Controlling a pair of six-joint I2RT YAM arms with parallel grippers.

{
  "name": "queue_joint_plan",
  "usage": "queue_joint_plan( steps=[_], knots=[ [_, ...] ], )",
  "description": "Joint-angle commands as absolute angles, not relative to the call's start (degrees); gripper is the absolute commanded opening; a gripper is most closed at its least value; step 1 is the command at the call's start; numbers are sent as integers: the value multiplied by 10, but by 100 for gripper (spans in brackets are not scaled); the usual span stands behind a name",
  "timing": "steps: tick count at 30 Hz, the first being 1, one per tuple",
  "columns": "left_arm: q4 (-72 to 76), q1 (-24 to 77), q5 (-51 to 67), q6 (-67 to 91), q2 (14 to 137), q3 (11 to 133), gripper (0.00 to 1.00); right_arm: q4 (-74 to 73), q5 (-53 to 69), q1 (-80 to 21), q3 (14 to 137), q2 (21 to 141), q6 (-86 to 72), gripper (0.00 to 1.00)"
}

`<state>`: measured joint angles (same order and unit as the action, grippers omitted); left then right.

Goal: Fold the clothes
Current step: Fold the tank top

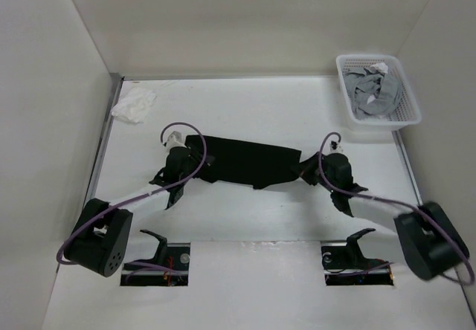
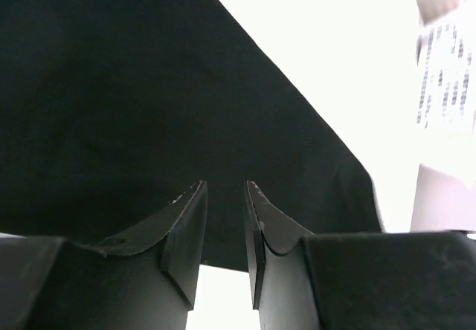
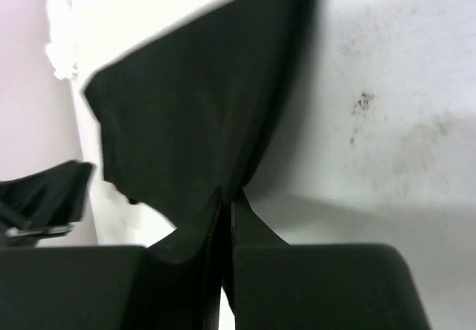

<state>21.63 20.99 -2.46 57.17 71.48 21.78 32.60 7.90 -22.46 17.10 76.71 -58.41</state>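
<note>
The clothes [image 1: 249, 163], one black garment, lie stretched left to right across the middle of the white table. My left gripper [image 1: 199, 163] is at the garment's left end. In the left wrist view its fingers [image 2: 225, 186] stand apart over the black fabric [image 2: 149, 107], and bare table shows through the gap between them. At the garment's right end, my right gripper [image 1: 306, 168] is shut; its fingers [image 3: 227, 194] pinch a corner of the fabric [image 3: 201, 122], which rises to the tips in a taut fold.
A white basket [image 1: 342, 66] with grey garments [image 1: 372, 92] stands at the back right corner. A small rumpled white cloth [image 1: 134, 105] lies at the back left. White walls enclose the table on three sides.
</note>
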Motion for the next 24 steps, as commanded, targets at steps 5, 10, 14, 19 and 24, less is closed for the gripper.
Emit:
queue_joint_plan(
  steps=[5,10,14,19,24],
  knots=[
    [247,260,-54,558,709,243,26,-46,-89,-251,229,431,-477,3],
    [247,268,-52,558,708,249,26,-137,-105,-292,357,435,-400,3],
    [244,259,-50,561,673,231,26,-136,-128,-380,464,556,-353,4],
    [234,226,-38,561,617,198,27,-146,-131,-456,605,748,-299,4],
    [214,179,-9,558,570,175,28,-173,-107,-482,736,936,-281,5]
  ],
)
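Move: My right hand already pinches the tank top's near right corner, about 4 cm off the table. The middle of the tank top strip lies some 16 cm to its left, 3 cm ahead and 4 cm lower; the laundry basket stands about 23 cm ahead and 24 cm to its right. For my open left hand, hovering over the cloth, that middle is some 9 cm to the right, level ahead, 6 cm below; the white cloth is 22 cm left and 17 cm ahead. I sweep the held corner in an arc with my right hand: up steeply about 17 cm, easing slightly right and back, then left some 17 cm over the tank top while starting to sink, rolling about 30 degrees with the grip kept shut. My left hand, fingers still slightly open and holding nothing, drifts a little right, then rises about 4 cm and draws back left. ##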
